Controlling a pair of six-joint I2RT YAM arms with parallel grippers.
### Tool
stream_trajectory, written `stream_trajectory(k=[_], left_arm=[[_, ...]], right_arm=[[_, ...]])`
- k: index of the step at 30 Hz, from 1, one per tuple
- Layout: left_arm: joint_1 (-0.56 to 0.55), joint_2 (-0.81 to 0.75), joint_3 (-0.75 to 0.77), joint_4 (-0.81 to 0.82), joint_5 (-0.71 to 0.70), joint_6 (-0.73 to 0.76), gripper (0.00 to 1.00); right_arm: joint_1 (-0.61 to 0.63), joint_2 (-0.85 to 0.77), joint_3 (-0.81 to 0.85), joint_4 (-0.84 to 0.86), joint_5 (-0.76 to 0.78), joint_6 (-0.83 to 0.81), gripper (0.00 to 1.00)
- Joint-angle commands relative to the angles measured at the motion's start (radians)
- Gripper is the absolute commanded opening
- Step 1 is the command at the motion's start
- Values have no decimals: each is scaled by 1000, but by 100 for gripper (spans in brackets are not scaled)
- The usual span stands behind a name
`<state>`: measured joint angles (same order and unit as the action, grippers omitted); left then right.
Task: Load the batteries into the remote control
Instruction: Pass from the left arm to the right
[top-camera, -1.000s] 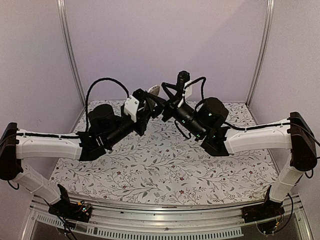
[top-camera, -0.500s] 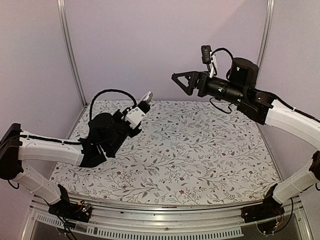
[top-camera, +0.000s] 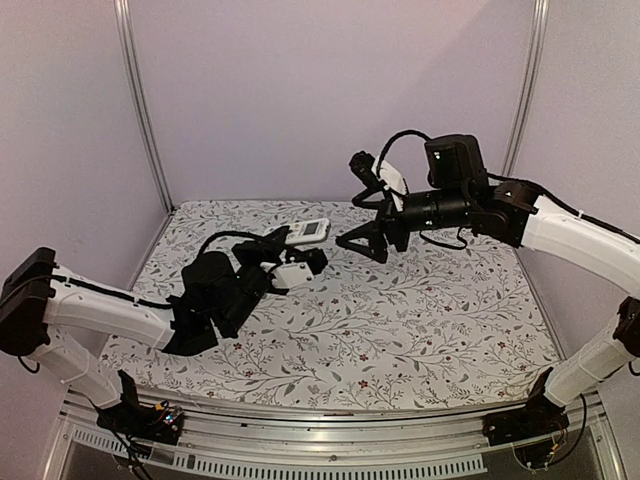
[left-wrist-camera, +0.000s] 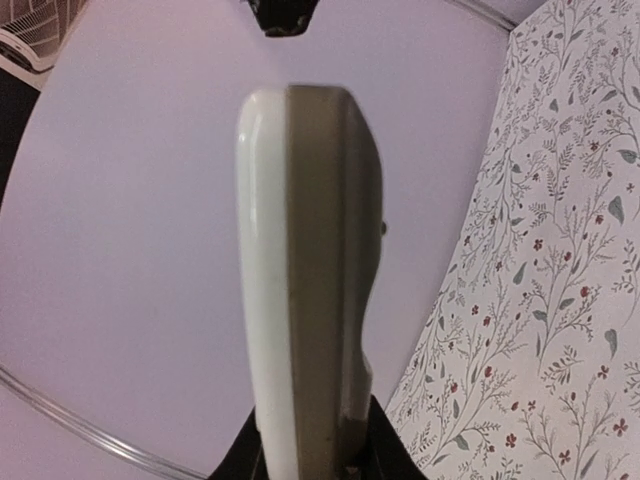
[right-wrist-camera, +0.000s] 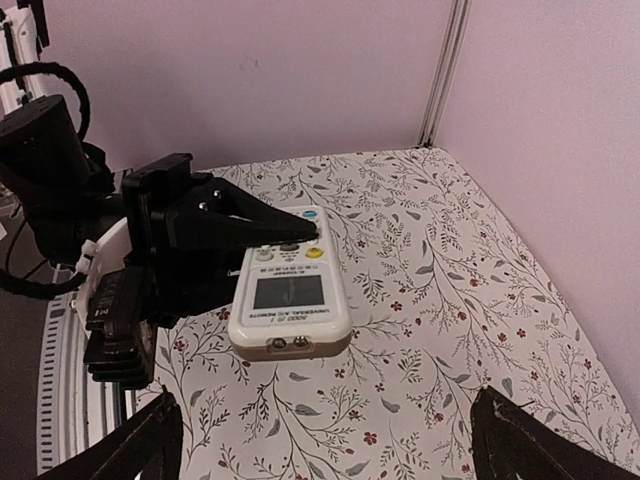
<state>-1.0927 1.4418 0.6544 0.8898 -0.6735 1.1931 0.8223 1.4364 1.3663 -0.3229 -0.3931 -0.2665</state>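
The remote control is a slim white handset with a small screen, held above the floral table by my left gripper, which is shut on its button end. The left wrist view shows the remote edge-on, white face to the left and beige back to the right, clamped by that gripper. My right gripper hangs open just right of the remote and touches nothing. From the right wrist, the remote lies face up beyond the wide-apart right gripper. No batteries show in any view.
The floral cloth covers the table. Purple walls with aluminium posts close in the back and both sides. My left arm's black body and cable fill the left of the right wrist view.
The two grippers, close together at the back centre a second ago, have parted. The right arm swung up and right, then came down beside the remote. The left arm lowered the remote, screen up.
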Motion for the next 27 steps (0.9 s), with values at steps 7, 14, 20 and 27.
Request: stream_trajectory(k=[7,14,20,27], left_arm=[[-34,29,-9,45,7,79,0],[-39,44,2,32,20,66,0],[-40,41,0,43,16,60,0],[-38,41,1,37,20,54,0]], right_arm=[[64,119,65,-43,59,-108,93],[69,185,123,-42,63,-89,74],[71,207,141,-52,57,-83,61],[71,229,159,-108,61,-77,61]])
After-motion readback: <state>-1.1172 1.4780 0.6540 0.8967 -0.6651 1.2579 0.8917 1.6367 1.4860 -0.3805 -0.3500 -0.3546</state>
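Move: The remote control is held face up by the left fingers, its middle about 3 cm to the right of that hand and 1 cm ahead, with the screen end sticking out towards the other arm. From the right hand, whose open fingers point left and slightly down, the remote's middle lies roughly 9 cm left, 2 cm ahead and 5 cm below. The right gripper is some 12 cm right of the left hand, 2 cm back and 5 cm higher. The right hand sinks and reaches left, each by about 5 cm, tipping its fingers a little further down and bringing them around the long edges of the remote's screen end, as they close from wide open to about two thirds. The left hand keeps its pinch on the remote's two faces and eases some 1 to 1.5 cm to the right and as much down towards the oncoming fingers, then almost stops; whether the right pads already touch the edges can't be seen. ##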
